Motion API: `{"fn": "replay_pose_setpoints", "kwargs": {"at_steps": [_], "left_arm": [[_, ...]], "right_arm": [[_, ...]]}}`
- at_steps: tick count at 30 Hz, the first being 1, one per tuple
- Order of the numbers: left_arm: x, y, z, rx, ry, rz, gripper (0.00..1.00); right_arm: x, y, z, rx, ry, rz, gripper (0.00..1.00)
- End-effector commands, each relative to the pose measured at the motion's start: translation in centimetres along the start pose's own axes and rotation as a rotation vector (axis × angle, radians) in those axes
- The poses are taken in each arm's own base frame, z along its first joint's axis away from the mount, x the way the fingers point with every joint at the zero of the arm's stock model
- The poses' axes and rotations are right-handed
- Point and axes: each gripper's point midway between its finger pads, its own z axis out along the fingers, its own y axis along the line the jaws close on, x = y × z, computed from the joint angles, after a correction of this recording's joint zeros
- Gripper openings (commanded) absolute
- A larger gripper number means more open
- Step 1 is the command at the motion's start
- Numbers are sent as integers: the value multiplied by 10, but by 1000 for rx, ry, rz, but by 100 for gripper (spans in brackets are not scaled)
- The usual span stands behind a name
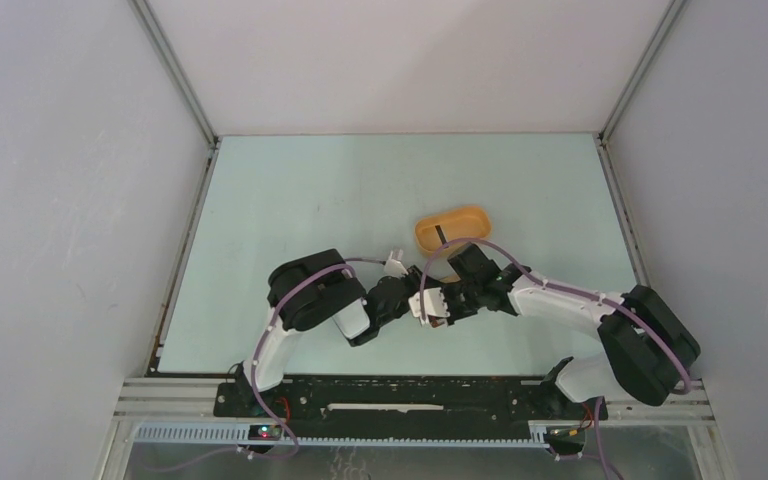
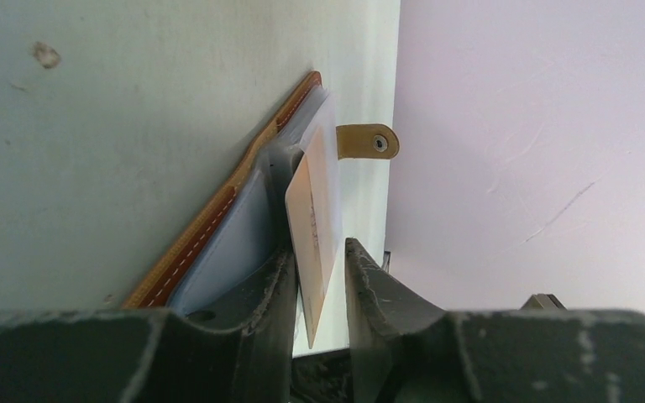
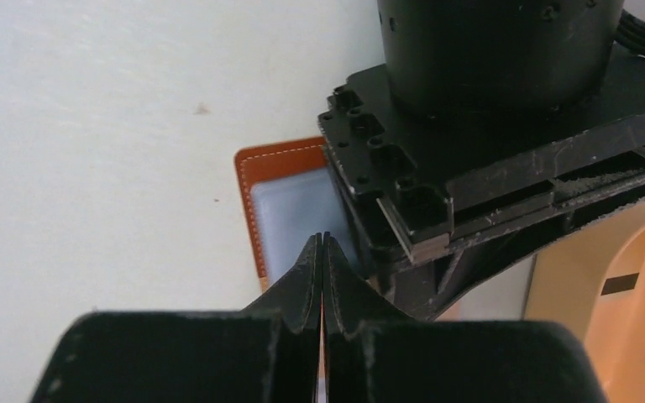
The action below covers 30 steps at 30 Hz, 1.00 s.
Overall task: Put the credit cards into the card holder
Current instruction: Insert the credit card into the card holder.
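The card holder (image 2: 218, 220) lies open on the table, brown stitched leather around bluish sleeves, its snap tab (image 2: 370, 141) sticking out. A pale credit card (image 2: 312, 220) stands on edge, its far end in a sleeve. My left gripper (image 2: 319, 250) is open around the card's near end, which rests against the left finger with a gap to the right one. My right gripper (image 3: 321, 238) is shut, its tips over the holder's sleeve (image 3: 290, 214) beside the left gripper's body (image 3: 470, 151). From above, both grippers meet over the holder (image 1: 430, 310).
An orange-yellow oval tray (image 1: 425, 235) sits just behind the grippers, with a dark-striped card (image 3: 620, 283) inside it. White walls (image 1: 80, 200) enclose the table on the left, right and back.
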Motion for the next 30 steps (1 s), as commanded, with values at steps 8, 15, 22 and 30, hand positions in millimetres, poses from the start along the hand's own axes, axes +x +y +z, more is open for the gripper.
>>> {"fn": "replay_pose_setpoints", "kwargs": {"at_steps": [8,15,22,30], "left_arm": [[6,28,4,-82,33,18,34],[6,30,5,-89,34,20,35],[5,35,4,-101,32,21,36],[5,40,4,-112,32,22,37]], "right_arm": [[27,-13,9,89,138,-71,0],[38,-20,-2,131,167,-33,0],[55,-21,-12,152,204,6,0],[68,-25,-24,179,210,70,0]]}}
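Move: The half-inserted peach card lies about 4 cm ahead of the right hand, 5 cm to its right and about 1 cm lower, its free corner between the left fingers. The card holder's middle is some 3 cm ahead of the right hand, 6 cm to the right and 3 cm below; the orange tray lies 15 cm ahead and 5 cm to the right. From the left hand the card is 2 cm ahead and 4 cm right, slightly lower. The shut right fingertips come against the card's free end beside the left fingers and push it deeper along the sleeve. The right hand first eases forward while sinking just over 1 cm, then sweeps forward and right, about 4 cm each way in all, tipping slightly and turning some 10 degrees clockwise. The left hand stays by the sleeve's mouth, fingers part open. ##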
